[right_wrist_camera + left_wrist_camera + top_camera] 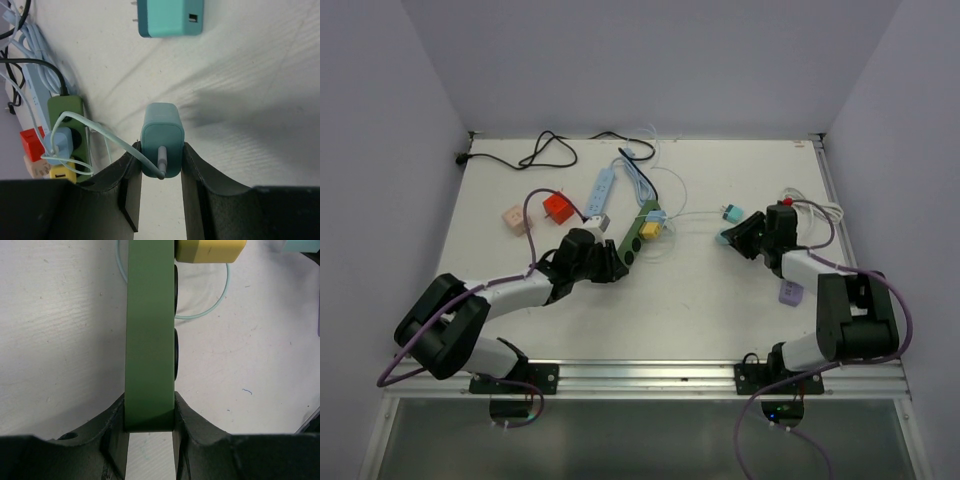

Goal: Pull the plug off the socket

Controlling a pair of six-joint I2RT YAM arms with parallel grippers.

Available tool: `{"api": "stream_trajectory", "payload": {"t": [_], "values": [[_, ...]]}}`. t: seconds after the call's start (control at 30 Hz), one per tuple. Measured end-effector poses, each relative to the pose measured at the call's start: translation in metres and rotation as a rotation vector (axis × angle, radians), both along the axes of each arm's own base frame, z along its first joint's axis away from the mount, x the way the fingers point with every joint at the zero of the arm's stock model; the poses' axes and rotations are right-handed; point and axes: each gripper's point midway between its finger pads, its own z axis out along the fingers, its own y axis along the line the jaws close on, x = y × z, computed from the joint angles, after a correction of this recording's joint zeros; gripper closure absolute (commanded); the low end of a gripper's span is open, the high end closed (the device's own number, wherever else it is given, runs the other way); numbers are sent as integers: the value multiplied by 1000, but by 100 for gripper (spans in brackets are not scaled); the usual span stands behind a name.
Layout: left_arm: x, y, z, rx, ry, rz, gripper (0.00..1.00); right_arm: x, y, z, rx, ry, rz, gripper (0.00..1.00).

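The green socket strip (638, 238) lies at mid-table, and my left gripper (610, 262) is shut on its near end. In the left wrist view the strip (150, 340) runs straight up from between the fingers of that gripper (150, 405). A yellow plug (210, 250) sits in it further along, and a light blue plug (62, 140) sits in it beside the yellow one. My right gripper (161, 150) is shut on a teal plug (161, 137) with a pale cable, held well to the right of the strip (67, 125) and apart from it.
A second teal charger (170, 17) lies loose just beyond the right gripper. A light blue power strip (601, 187), a red cube (557, 207), a pink cube (514, 219) and a black cable (535, 155) lie at the back left. A purple adapter (791, 292) rests near the right arm.
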Motion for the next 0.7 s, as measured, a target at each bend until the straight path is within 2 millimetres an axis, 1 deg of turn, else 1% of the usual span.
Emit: {"api": "stream_trajectory", "payload": {"t": [0.1,0.17,0.2,0.23,0.3,0.33,0.4,0.43,0.53,0.6,0.7], "values": [[-1,-1,0,-4,2,-5,100,15,1,6,-2,-34,14,96],[-1,-2,0,-8,4,-10,100,22,1,6,2,-40,16,86],[-2,-2,-1,-8,7,-13,100,25,0,4,4,-37,16,80],[-2,-3,-1,-10,9,-15,100,28,0,2,9,-31,18,68],[-2,-3,-2,-12,11,-19,100,30,0,-4,14,-18,21,57],[-2,-4,-2,-12,13,-20,100,29,0,-7,17,-10,22,45],[-3,-4,-3,-12,17,-23,100,29,2,-7,24,-8,28,37],[-3,-4,-4,-12,18,-24,100,29,3,-6,27,-13,33,29],[-3,-5,-4,-17,19,-28,100,28,4,-5,30,-13,44,23],[-3,-6,-5,-18,22,-32,100,25,5,-3,31,-8,55,22],[-3,-7,-6,-20,25,-35,100,20,7,7,31,-6,77,21]]}}
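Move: The teal plug with the pale cable is already in the right gripper. Its set-down spot, bare table, lies about 2 cm ahead of that hand, 3 cm left and 3 cm lower. Beyond it the other teal adapter lies some 8 cm ahead and 2 cm right of the hand; the yellow plug on the green socket strip stands about 19 cm left, 2 cm ahead. From the left gripper the spot is some 11 cm ahead, 22 cm right. Carry the teal plug forward about 3 cm with the right gripper, towards the other teal adapter, dipping slightly at the end of the reach. Open the fingers wide there to let go of the plug, then draw back a centimetre and lift about 1.5 cm off it. Keep the left fingers shut on the near end of the green socket strip, nearly still. ##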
